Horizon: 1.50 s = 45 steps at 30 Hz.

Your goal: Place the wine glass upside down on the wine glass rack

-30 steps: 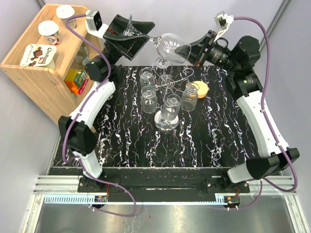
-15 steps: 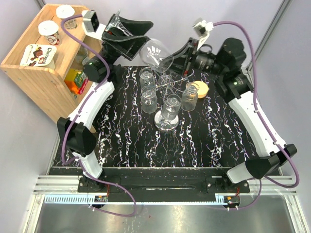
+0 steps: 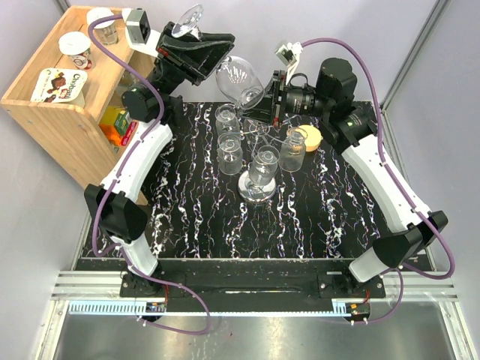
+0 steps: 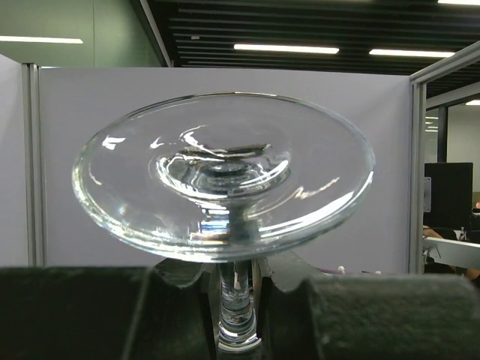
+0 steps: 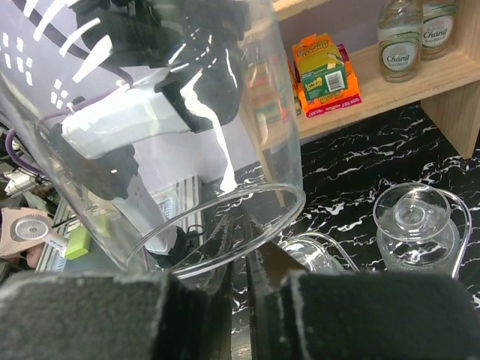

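The wine glass hangs in the air above the table's far edge, tilted, foot up at the left and bowl down at the right. My left gripper is shut on its stem, just under the round foot. My right gripper pinches the bowl's rim between nearly closed fingers. Below the bowl stands the chrome wine glass rack. About five upside-down glasses hang from its wire arms, and one such glass shows in the right wrist view.
A wooden shelf at the far left holds yogurt cups, an orange box and bottles. A yellow round lid lies right of the rack.
My left gripper has shut on the stem. The glass moved left and tipped so its foot rose, and the right arm followed leftward while holding the rim.
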### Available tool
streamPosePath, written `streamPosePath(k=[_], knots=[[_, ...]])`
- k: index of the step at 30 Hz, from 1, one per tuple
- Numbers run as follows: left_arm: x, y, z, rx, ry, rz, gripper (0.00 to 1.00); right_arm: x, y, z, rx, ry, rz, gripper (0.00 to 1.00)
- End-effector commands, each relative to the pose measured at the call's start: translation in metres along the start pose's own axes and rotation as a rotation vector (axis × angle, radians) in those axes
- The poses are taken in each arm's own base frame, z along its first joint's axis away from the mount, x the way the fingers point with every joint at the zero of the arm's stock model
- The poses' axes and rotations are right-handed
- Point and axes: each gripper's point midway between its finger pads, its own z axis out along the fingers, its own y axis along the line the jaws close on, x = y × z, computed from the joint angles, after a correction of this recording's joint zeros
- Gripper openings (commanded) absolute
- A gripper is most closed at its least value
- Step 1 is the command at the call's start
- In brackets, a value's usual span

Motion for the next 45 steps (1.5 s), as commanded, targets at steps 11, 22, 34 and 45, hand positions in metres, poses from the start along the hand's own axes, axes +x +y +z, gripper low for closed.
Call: streamPosePath(k=[11,22,34,45], knots=[[0.015,0.012,0.002,-0.077,0.278,0.028,0.00,-0.058,0.038,-0.020,0.084,-0.104,-0.248,0.55],[-0.012,-0.001,0.007,-0.119,0.365,0.162,0.00,-0.083,0.050,-0.048,0.197,-0.110,-0.432,0.65],[0.004,-0.031,-0.002,-0.034,0.523,0.181,0.00,-0.146,0.075,-0.059,0.225,-0.212,-0.625,0.64],[0.025,-0.084,0.018,0.121,0.523,0.103,0.00,-0.131,0.081,-0.050,0.132,-0.204,-0.569,0.63]])
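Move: My left hand grips the stem of the tilted wine glass, foot uppermost. The rack's crown is about level ahead with this hand, 8 cm right and 32 cm below. Its hung wine glass stands some 8 cm farther out than the crown; the front-left tumbler is straight below my left hand's right edge, about 2 cm right and 42 cm down. From my right hand, whose fingertips are at the bowl's rim, the held glass's middle lies about 5 cm left and 11 cm above. I open my right fingers and clear the rim, swinging the hand up about 18 cm, rightward and back, rolling it, then dip some 5 cm and ease left and forward, still open. Keeping the stem pinched, my left hand tips its left side up about 30 degrees; it first goes forward 3 cm, then comes back about 7, drifting right and down over the rack. ##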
